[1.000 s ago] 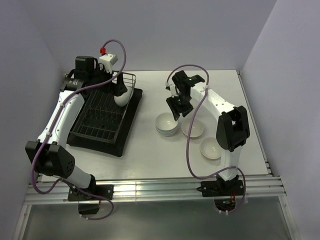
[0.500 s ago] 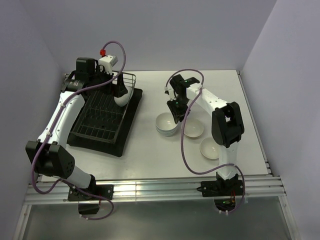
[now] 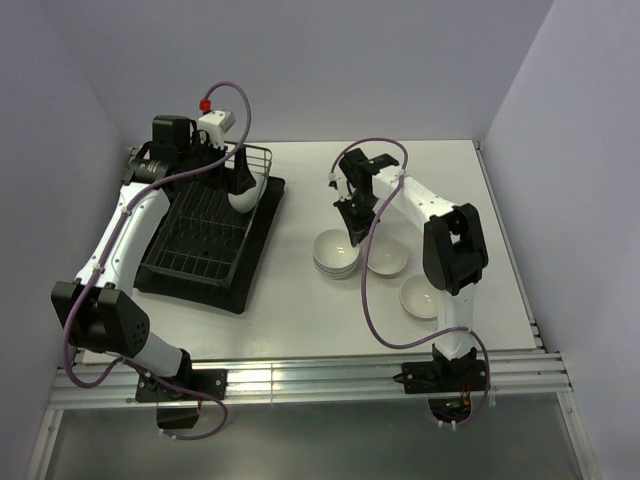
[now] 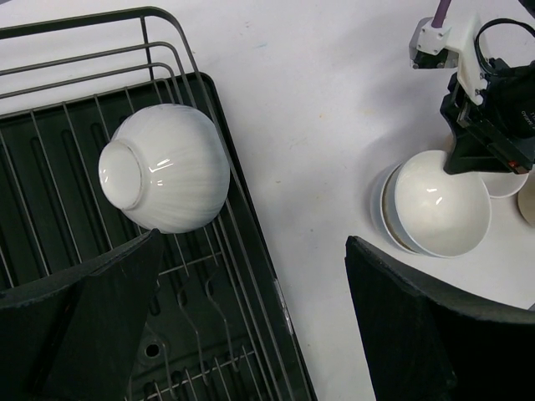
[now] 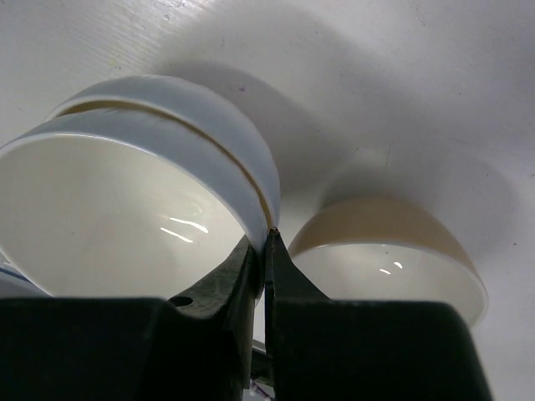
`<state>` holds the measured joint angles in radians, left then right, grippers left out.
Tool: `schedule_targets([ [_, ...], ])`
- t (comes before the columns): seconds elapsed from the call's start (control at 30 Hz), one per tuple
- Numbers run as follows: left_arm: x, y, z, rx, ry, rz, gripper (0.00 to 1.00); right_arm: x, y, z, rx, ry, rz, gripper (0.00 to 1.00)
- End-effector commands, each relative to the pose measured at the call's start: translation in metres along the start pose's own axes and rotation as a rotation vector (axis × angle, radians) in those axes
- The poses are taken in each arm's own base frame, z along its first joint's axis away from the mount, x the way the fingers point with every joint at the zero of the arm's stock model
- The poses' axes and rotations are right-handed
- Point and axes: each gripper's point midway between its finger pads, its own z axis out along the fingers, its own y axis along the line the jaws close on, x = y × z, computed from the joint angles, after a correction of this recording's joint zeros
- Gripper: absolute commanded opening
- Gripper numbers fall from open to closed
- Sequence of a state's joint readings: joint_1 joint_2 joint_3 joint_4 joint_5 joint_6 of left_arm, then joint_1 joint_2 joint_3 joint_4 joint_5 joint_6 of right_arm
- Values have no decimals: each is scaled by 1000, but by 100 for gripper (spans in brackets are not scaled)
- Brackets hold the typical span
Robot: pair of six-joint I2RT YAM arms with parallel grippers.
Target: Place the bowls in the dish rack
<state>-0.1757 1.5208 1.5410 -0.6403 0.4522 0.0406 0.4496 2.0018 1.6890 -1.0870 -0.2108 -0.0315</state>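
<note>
Two bowls sit stacked (image 3: 335, 253) mid-table. My right gripper (image 3: 352, 226) is shut on the far-right rim of the top bowl (image 5: 125, 209), one finger inside and one outside, above the lower bowl (image 5: 213, 113). A tan-bottomed bowl (image 5: 384, 242) lies just right of it. Another bowl (image 4: 167, 178) leans on its side in the far right corner of the dish rack (image 3: 190, 240). My left gripper (image 4: 251, 259) hovers open over the rack's right edge, with nothing between its fingers. The left wrist view also catches the stacked bowls (image 4: 439, 213).
The rack stands on a black tray (image 3: 255, 275) on the left half of the table. Two single bowls lie right of the stack: one (image 3: 386, 258) next to it, one (image 3: 420, 298) nearer the front edge. Walls enclose the table on three sides.
My right gripper has come down towards the stack and closed on the top bowl's rim. The left arm has not moved.
</note>
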Motion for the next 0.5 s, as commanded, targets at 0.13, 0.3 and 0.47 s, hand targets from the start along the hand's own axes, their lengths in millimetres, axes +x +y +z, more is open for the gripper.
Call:
schedule_targets([
  [0.13,-15,-12,-9,50,-30,7,99,-20,16,-32,-47,-103,-27,0],
  [0.3,-24,-14,-19,94,-58,-2,99,-44,26,-65,-102,-232,-38,0],
  [0.47,-37,-23,-35,204,-94,-90,100,-69,37,-112,-166,-402,-62,0],
])
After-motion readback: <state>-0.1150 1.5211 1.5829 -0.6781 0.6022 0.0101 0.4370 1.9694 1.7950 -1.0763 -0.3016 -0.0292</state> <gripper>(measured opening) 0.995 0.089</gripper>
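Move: At the right fingers, shut on its right rim, the stack's top bowl has its middle about 5 cm left, 1 cm back and 3 cm below; the lower bowl nests beneath it, 5 cm left, 2 cm back and 5 cm below. The dish rack's middle lies some 34 cm left and 5 cm ahead; the beige bowl is 7 cm right, 2 cm back. From the left hand the rack's middle is about 9 cm left, 2 cm back, 22 cm below. Lifting the top bowl by its pinched right rim, the right hand rises about 4.5 cm off the stack, speeding up as it goes, while also easing some 2 cm left towards the rack and 2 cm forward. It tilts about 10 degrees, its left side rising, and the fingers keep their hold. The empty left hand stays wide open and rises roughly 2 cm above the rack. ##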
